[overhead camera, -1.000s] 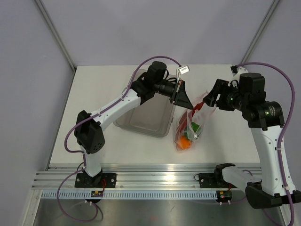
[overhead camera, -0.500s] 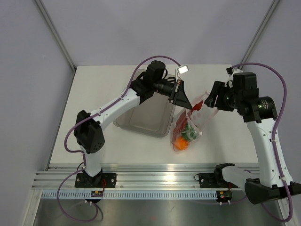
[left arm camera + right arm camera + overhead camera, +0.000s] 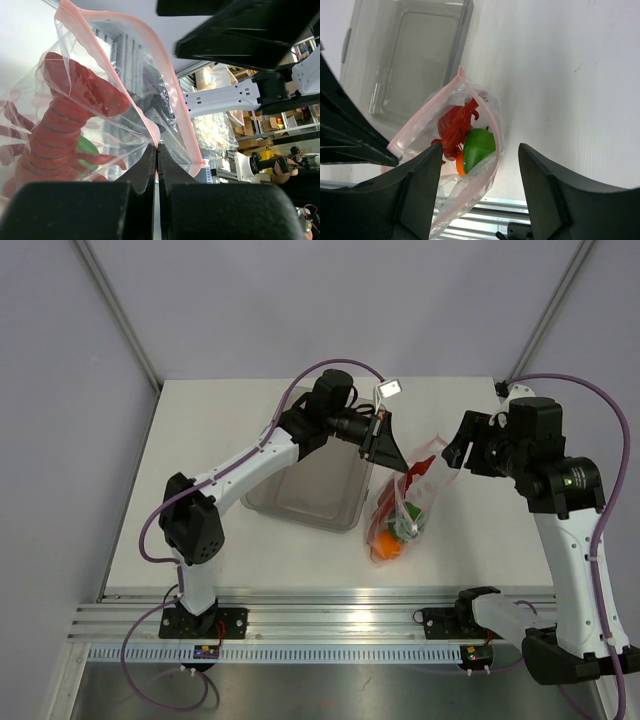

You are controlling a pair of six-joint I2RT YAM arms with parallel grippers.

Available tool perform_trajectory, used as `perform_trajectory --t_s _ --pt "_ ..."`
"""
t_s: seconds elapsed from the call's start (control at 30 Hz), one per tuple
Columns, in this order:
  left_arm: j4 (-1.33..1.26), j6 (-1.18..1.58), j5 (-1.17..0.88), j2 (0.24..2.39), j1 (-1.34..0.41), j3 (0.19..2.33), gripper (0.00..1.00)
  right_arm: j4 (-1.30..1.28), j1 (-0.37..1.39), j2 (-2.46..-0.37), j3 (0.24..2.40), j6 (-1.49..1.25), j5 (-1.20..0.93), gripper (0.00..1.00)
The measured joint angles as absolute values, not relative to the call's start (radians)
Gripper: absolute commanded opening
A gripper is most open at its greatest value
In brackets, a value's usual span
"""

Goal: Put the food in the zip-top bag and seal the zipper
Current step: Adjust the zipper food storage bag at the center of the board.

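The zip-top bag hangs open-mouthed over the table, and my left gripper is shut on its pink zipper at one edge. Through the clear plastic show the red lobster, the green bell pepper and the orange fruit. In the left wrist view my left gripper pinches the film right at the strip. My right gripper is open beside the mouth, a little to its right. In its own view the right gripper looks down into the mouth and touches nothing.
A rigid clear tray lies just left of the bag, under the left forearm. The aluminium rail runs along the table's near edge below the bag. Bare white tabletop stretches to the right of the bag.
The right arm drifted left and came back to the right, its jaws staying apart. The bag swung slightly. The left gripper kept its hold on the zipper edge.
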State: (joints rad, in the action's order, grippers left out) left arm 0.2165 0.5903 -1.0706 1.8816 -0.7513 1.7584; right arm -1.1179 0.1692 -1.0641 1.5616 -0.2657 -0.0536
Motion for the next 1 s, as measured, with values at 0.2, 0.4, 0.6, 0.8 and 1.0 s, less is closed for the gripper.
perform_trajectory --t_s 0.2,0.4,0.6,0.8,1.0 --pt "0.224 0.583 -1.071 1.885 -0.751 1.768 0.0 -1.122 0.169 -1.126 1.491 -0.262 -0.054 0.3" --pt "0.246 0.575 -1.065 1.922 -0.751 1.829 0.52 -1.096 0.17 -1.127 1.438 -0.295 -0.1 0.0" --pt "0.419 0.441 -0.837 1.946 -0.752 1.946 0.63 -1.063 0.17 -1.119 1.429 -0.368 -0.117 0.0" --pt "0.388 0.278 -0.461 1.646 -0.789 1.587 0.63 -1.046 0.17 -1.117 1.424 -0.413 -0.125 0.0" --pt "0.202 0.11 -0.07 1.219 -1.075 1.26 0.61 -1.03 0.17 -1.114 1.425 -0.435 -0.126 0.0"
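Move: The right hand is open about 5 cm above the right-hand side of the bag's mouth, the rim spot being 1 cm ahead and 1 cm left. From it the lobster lies 10 cm left, 2 cm back; the pepper 8 cm left, 6 cm back; both well below. The left hand still pinches the mouth's left rim; that right-hand spot is some 9 cm right and 2 cm ahead of it, roughly level in height, the tray 19 cm left, 11 ahead, 28 below. Down about 5 cm goes the right hand, shutting its open fingers on the bag's right-hand rim; it keeps the pinch and eases slightly left and up. Only then does the left hand open and let go, slipping forward 4–5 cm, dipping, then sweeping back and left and rising away from the bag, fingers swinging counter-clockwise some 40 degrees as the wrist rolls. ##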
